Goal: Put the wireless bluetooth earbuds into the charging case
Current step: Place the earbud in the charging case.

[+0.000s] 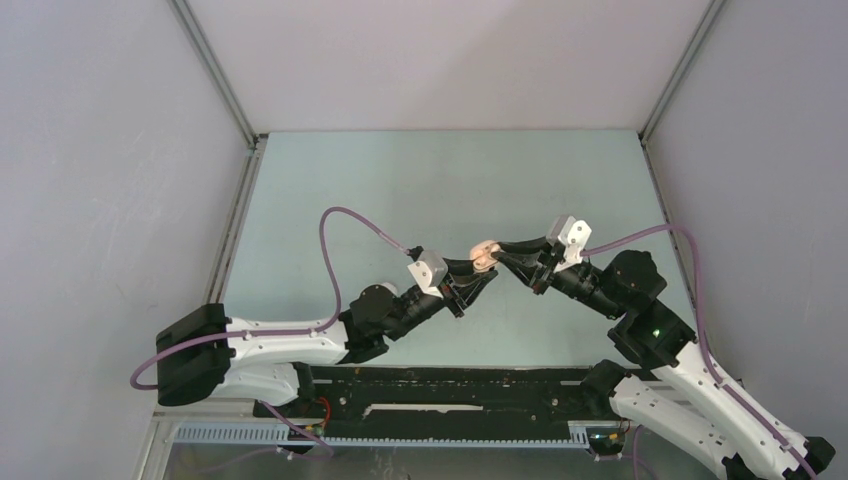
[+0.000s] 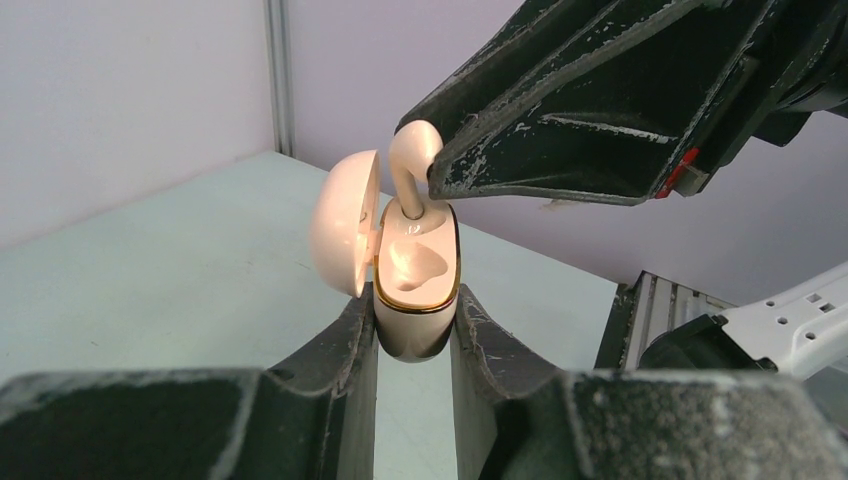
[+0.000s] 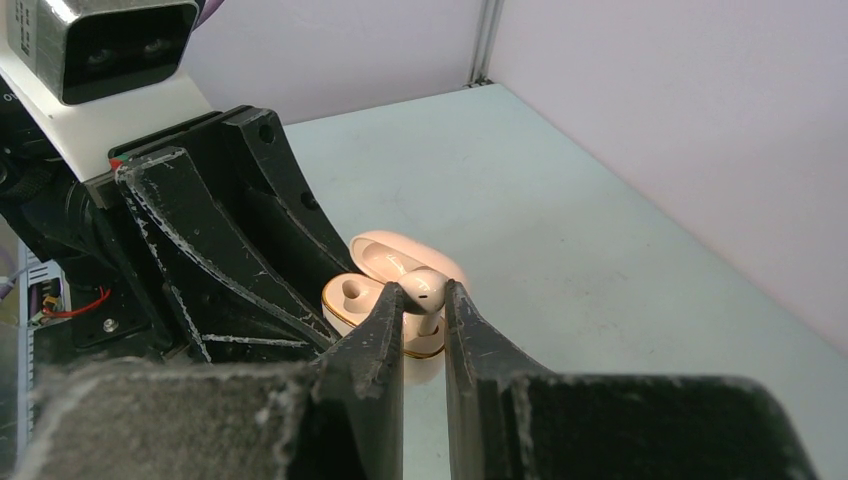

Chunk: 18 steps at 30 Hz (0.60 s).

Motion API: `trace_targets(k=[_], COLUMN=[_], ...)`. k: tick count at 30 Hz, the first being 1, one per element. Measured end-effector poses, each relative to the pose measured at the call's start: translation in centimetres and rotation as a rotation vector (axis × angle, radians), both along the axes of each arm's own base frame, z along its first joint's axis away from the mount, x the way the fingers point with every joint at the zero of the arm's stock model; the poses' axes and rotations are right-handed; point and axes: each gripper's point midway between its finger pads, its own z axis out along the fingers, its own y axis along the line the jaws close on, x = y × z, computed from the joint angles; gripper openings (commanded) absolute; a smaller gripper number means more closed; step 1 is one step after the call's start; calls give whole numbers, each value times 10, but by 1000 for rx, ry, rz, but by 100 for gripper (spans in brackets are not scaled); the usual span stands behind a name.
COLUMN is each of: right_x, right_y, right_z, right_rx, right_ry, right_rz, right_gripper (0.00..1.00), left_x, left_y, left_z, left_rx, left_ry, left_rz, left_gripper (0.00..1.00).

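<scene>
A beige-pink charging case (image 2: pixel 417 300) with a gold rim is held off the table in mid-air, its lid (image 2: pixel 343 220) swung open to the left. My left gripper (image 2: pixel 414 308) is shut on the case's lower body. A beige-pink earbud (image 2: pixel 412 160) stands upright over the case, its stem tip inside the far slot. My right gripper (image 3: pixel 424 296) is shut on the bud's head (image 3: pixel 426 286). The near slot (image 3: pixel 352 292) of the case shows bare. From above, both grippers meet at the case (image 1: pixel 484 252) over the table's middle.
The pale green table (image 1: pixel 420 180) is boxed in by light walls on three sides, with metal posts (image 1: pixel 215 70) at the back corners. A black rail (image 1: pixel 450 385) runs along the near edge between the arm bases. Purple cables (image 1: pixel 345 215) loop above both arms.
</scene>
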Motion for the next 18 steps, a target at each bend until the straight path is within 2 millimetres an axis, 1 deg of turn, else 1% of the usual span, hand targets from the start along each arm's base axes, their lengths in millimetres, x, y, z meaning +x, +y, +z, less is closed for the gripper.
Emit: trace_targets(k=[8,10,14,18], right_x=[1,1,0,0], right_y=[1,2,2,3], right_z=[-2,-2,-2,-7], right_rx=[5,5,5,-2], right_ry=[9,10,13,25], right_rz=[2,3,7,10], right_gripper=[20,23,38,40], left_x=[1,1,2,3], left_y=[1,1,2,3], left_z=[-1,-1,-1,3], left_rx=[-2,-2,-3,-20], left_ry=[4,5,7,3], left_rz=[8,10,15,21], left_gripper=[0,0,0,0])
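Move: The case's unfilled far socket lies just under the earbud that the right fingers still pinch, about 2 cm below that hand and 1 cm to its left, level with it front to back. The case's other, empty well is some 2 cm back, 2 cm left and 2 cm down from the right hand; the open lid stands about 1 cm ahead and 3 cm left, at roughly its height. From the left hand, gripping the case, the far socket is about 1 cm ahead, 2 cm right and 2 cm up. The earbud, its stem already pointing into the far socket, is lowered by the right hand, which sinks a bit over half a centimetre with barely any sideways drift or tilt. Late in this the right fingers spread to more than twice their starting gap and let go of the earbud's head. The left hand keeps its grip on the case and holds it nearly still. ##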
